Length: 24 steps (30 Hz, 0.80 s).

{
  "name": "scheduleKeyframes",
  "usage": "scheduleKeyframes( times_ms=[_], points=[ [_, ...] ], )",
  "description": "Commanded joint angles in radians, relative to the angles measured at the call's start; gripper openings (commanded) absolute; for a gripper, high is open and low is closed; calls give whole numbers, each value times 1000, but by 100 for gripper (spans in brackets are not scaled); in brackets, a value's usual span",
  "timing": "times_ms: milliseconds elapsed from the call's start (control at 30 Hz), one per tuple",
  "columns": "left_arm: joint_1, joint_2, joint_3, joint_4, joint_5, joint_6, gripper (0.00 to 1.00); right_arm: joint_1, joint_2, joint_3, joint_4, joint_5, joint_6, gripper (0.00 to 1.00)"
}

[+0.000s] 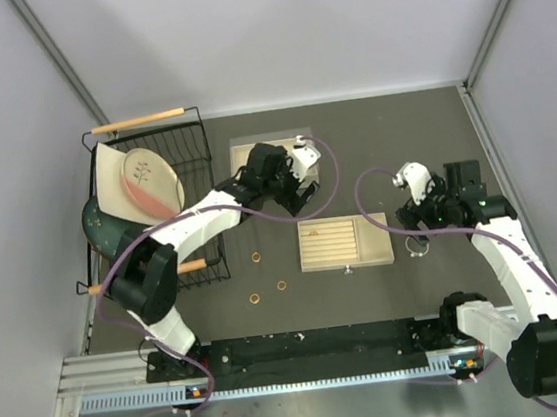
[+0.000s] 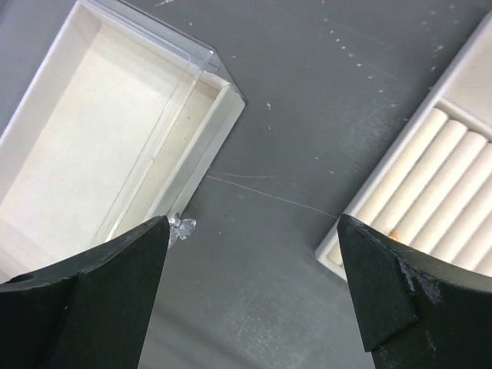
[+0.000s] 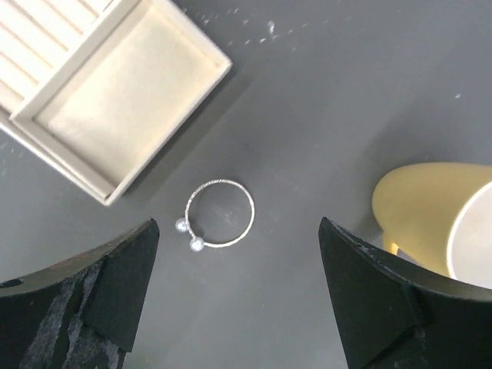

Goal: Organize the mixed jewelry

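Note:
A thin silver bracelet hoop (image 3: 251,217) with two pearl ends lies flat on the dark table, just right of the beige tray (image 1: 374,255). My right gripper (image 3: 238,231) hangs open above it, a finger on each side, touching nothing. In the top view the hoop (image 1: 419,246) shows just below that gripper (image 1: 419,225). Three small gold rings lie loose left of the tray: one (image 1: 256,257) higher up, two (image 1: 281,286) (image 1: 255,298) nearer the front. My left gripper (image 2: 254,223) is open and empty over bare table between a white box (image 2: 115,131) and the tray (image 2: 438,184).
A yellow cup (image 3: 430,215) stands close to the right finger. The white box carries a clear lid (image 2: 177,92), with a tiny clear crystal piece (image 2: 183,225) by its corner. A black dish rack (image 1: 173,205) with a plate fills the left. A small item (image 1: 347,268) lies before the tray.

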<state>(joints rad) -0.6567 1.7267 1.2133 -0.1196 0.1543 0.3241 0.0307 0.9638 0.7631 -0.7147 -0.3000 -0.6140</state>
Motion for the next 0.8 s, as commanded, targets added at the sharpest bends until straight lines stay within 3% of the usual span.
scheduleKeyframes(
  times_ms=[0, 267, 767],
  points=[
    [-4, -111, 9, -57, 45, -34, 96, 9, 6, -33, -51, -47, -124, 81],
    [-4, -219, -21, -81, 19, -17, 96, 21, 88, -76, -12, -68, -150, 71],
    [5, -283, -89, -98, -71, 1, 97, 72, 210, -142, 98, -11, -144, 55]
  ],
)
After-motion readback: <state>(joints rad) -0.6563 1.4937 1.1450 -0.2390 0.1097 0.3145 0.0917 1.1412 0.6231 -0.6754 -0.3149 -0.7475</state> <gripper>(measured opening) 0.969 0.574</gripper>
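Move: The bracelet lies almost under the right hand, about 12 cm below, roughly 2 cm back and 1 cm to the right. The ring tray's middle is some 16 cm to that hand's left and 1 cm ahead; the yellow mug is about 8 cm ahead and 11 cm to the right. From the left hand the bracelet is about 15 cm back, 27 cm right and 12 cm below. Right hand sinks about 8 cm and slightly back towards the bracelet, fingers narrowing; left hand rises 5 cm. ##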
